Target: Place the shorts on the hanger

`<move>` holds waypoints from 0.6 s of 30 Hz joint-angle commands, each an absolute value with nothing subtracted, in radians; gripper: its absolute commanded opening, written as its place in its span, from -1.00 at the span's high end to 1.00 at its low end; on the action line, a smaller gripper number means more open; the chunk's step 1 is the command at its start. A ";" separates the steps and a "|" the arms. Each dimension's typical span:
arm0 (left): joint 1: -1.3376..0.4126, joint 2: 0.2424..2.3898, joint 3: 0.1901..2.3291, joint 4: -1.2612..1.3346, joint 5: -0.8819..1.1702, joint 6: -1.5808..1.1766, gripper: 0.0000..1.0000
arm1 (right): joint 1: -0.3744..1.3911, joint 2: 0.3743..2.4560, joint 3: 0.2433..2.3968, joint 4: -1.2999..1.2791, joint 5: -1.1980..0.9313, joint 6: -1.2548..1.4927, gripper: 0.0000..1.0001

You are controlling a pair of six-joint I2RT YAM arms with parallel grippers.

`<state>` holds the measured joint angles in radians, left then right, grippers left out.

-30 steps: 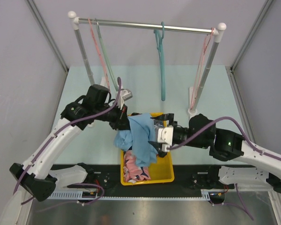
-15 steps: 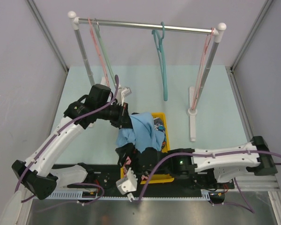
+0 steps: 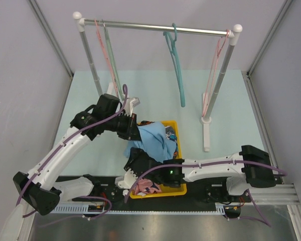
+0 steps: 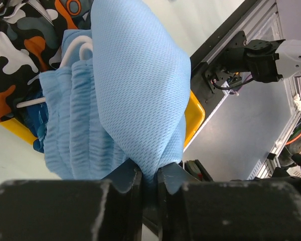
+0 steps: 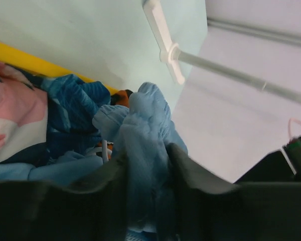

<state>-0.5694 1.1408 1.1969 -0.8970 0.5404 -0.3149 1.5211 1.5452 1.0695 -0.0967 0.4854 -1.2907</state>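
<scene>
The light blue shorts [image 3: 153, 140] hang bunched over the yellow bin [image 3: 173, 192]. My left gripper [image 3: 135, 131] is shut on one fold of them; in the left wrist view the jaws [image 4: 150, 173] pinch the mesh fabric [image 4: 135, 90] and the white drawstring shows. My right gripper [image 3: 139, 161] reaches in from the near side at the shorts' lower left. In the right wrist view it [image 5: 146, 150] is closed round a bunch of the blue fabric [image 5: 145, 120]. A thin pale pink hanger [image 3: 214, 75] hangs at the rail's right end, far from both grippers.
The rail [image 3: 155, 26] also carries a thin pink hanger [image 3: 97, 37], a pale green one [image 3: 110, 52] and a teal one [image 3: 178, 70]. The rack's right foot [image 3: 205, 133] stands beside the bin. The bin holds a camouflage garment [image 4: 20, 40], teal-blue shorts [image 5: 70, 115] and a pink garment [image 3: 148, 187].
My right arm left the shorts' right side, swung round the near side of the bin, and now grips them from the lower left. The teal hanger swung right. The left gripper barely moved.
</scene>
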 commanded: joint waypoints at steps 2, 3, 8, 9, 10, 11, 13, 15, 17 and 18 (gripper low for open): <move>-0.572 1.098 1.213 -0.873 0.557 -0.308 0.67 | 1.476 1.476 1.147 -0.041 0.484 -1.206 1.00; -0.571 1.098 1.222 -0.874 0.557 -0.289 0.66 | 1.468 1.426 1.166 -0.085 0.450 -1.177 1.00; -0.535 1.095 1.297 -0.865 0.561 -0.230 0.19 | 1.387 1.212 1.174 -0.163 0.160 -1.046 1.00; -0.500 1.092 1.313 -0.864 0.568 -0.210 0.07 | 1.375 1.180 1.173 -0.190 0.128 -1.029 1.00; -0.479 1.091 1.327 -0.858 0.580 -0.204 -0.07 | 1.355 1.120 1.192 -0.254 0.065 -1.020 1.00; -0.456 1.088 1.353 -0.841 0.619 -0.201 -0.25 | 1.307 1.096 1.219 -0.324 -0.053 -0.967 1.00; -0.396 1.085 1.391 -0.828 0.675 -0.183 -0.55 | 1.266 1.057 1.247 -0.363 -0.147 -0.916 1.00; -0.370 1.082 1.468 -0.830 0.713 -0.138 -0.89 | 1.200 1.023 1.297 -0.416 -0.199 -0.850 1.00; -0.359 1.065 1.512 -0.824 0.747 -0.095 -0.99 | 1.151 0.996 1.327 -0.437 -0.277 -0.810 1.00; -0.356 1.034 1.517 -0.819 0.777 -0.037 -0.99 | 1.103 0.988 1.339 -0.439 -0.303 -0.780 1.00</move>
<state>-0.3756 1.1095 1.4284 -0.8623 0.6655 -0.1833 1.1938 1.0279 1.2606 -0.3840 -0.1043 -0.9215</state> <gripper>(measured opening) 0.986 0.088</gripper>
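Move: The blue shorts hang from the left gripper's nearly shut fingers, their middle roughly 1 cm back, 6 cm right and 5 cm below that hand; the camo cloth lies some 10 cm ahead, 3 cm right and 15 cm down. From the right hand, whose half-closed fingers straddle a bunched edge, the shorts' middle is about 4 cm ahead, 6 cm right and 2 cm lower; the pink cloth is 6 cm back, 6 cm right, 13 cm down. Shut the right fingers on the bunched shorts, then lift the cloth some 20 cm and carry it about 10 cm right, swinging the fingers round to point nearly level to the left. As the right hand rises, open the left gripper wide, release the shorts, and pull it up 10 cm and forward 4 cm, clear of the cloth, its fingers tipping upward. ##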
